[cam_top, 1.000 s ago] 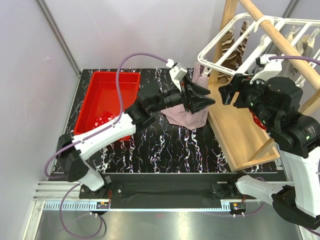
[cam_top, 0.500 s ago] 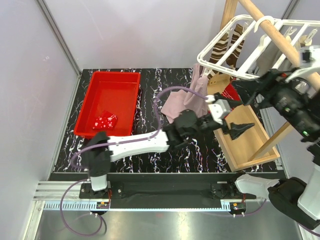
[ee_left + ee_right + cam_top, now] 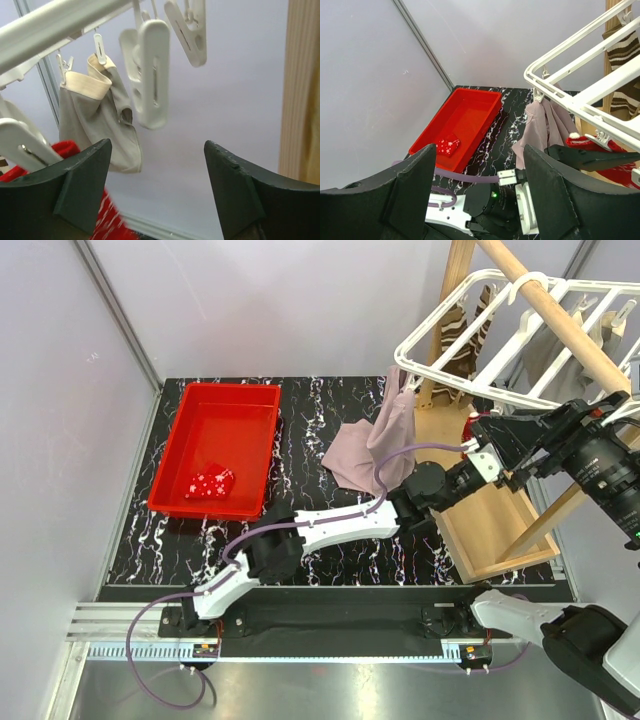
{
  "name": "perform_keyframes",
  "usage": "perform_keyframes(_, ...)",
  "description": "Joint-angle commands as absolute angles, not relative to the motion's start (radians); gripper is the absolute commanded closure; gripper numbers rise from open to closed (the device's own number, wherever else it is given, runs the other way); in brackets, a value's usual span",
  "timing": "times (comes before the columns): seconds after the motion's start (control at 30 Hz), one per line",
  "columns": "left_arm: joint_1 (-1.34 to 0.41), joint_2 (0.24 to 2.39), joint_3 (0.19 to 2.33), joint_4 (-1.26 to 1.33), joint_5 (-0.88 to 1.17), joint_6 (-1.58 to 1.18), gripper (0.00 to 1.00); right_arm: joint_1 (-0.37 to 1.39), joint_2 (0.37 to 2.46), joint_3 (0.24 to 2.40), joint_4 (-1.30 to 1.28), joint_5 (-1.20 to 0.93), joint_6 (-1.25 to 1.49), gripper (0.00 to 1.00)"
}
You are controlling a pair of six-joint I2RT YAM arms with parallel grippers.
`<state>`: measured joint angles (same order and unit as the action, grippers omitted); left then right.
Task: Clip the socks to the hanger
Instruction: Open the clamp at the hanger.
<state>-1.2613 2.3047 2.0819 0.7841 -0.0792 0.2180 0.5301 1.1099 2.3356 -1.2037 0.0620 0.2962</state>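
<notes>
The white hanger [image 3: 470, 370] hangs from a wooden pole at the upper right. A mauve-pink sock [image 3: 392, 430] hangs from one of its clips and trails onto the table. A striped sock [image 3: 465, 335] and a beige-grey sock [image 3: 100, 115] are also clipped on. Part of a red sock [image 3: 30, 167] shows beside my left fingers. Another red speckled sock [image 3: 210, 483] lies in the tub. My left gripper [image 3: 510, 472] reaches under the hanger, open and empty [image 3: 157, 185], below free white clips [image 3: 152, 75]. My right gripper [image 3: 480, 190] hovers open just above it.
A red tub [image 3: 215, 405] stands at the left of the marbled black table. The wooden pole [image 3: 560, 320] and its frame base [image 3: 490, 525] fill the right side. A wooden post [image 3: 302, 90] stands close to my left gripper. Grey walls enclose the table.
My left arm has left the mauve-pink sock in the middle and swung right, under the hanger, with its jaws wider. My right arm has drawn back to the right.
</notes>
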Motion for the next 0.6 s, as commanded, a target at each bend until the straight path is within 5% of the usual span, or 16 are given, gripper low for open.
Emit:
perform_keyframes(0.0, -1.261, 2.344, 2.221, 0.899, -0.132, 0.232, 0.23, 0.535, 1.089, 2.330, -1.209, 0.061, 0.275, 0.23)
perform_keyframes(0.37, -1.262, 2.358, 2.266, 0.876, -0.124, 0.179, 0.41, 0.535, 1.042, 2.276, -1.200, 0.078, 0.256, 0.23)
perform_keyframes(0.43, -1.262, 2.342, 2.253, 0.874, -0.120, 0.176, 0.50, 0.535, 1.037, 2.270, -1.204, 0.083, 0.258, 0.23)
perform_keyframes(0.47, -1.262, 2.336, 2.249, 0.868, -0.117, 0.175, 0.65, 0.535, 1.040, 2.269, -1.215, 0.090, 0.261, 0.23)
perform_keyframes(0.57, -1.261, 2.292, 2.183, 0.868, -0.114, 0.150, 0.90, 0.537, 1.043, 2.263, -1.250, 0.129, 0.262, 0.26)
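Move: Close above the left hand's raised, open fingertips hangs the empty clamp of the hanger: about 5 cm up, 3 cm to the right and 2 cm ahead. The clamp with the red sock hangs some 7 cm ahead of that hand, 4 cm to its left and 4 cm higher; another empty clamp is roughly level ahead, 14 cm right and 7 cm up. From the right hand the near empty clamp lies around 8 cm ahead, 9 cm right and 7 cm below. Rising some 2.5 cm towards the hanging empty clamp, the left hand holds its rightward, upward aim and then shuts its wide-open fingers almost fully at the clamp's lower end; whether they grip it can't be seen. The right hand, still open, eases about 2 cm back and to the right, then sinks about 1 cm. ##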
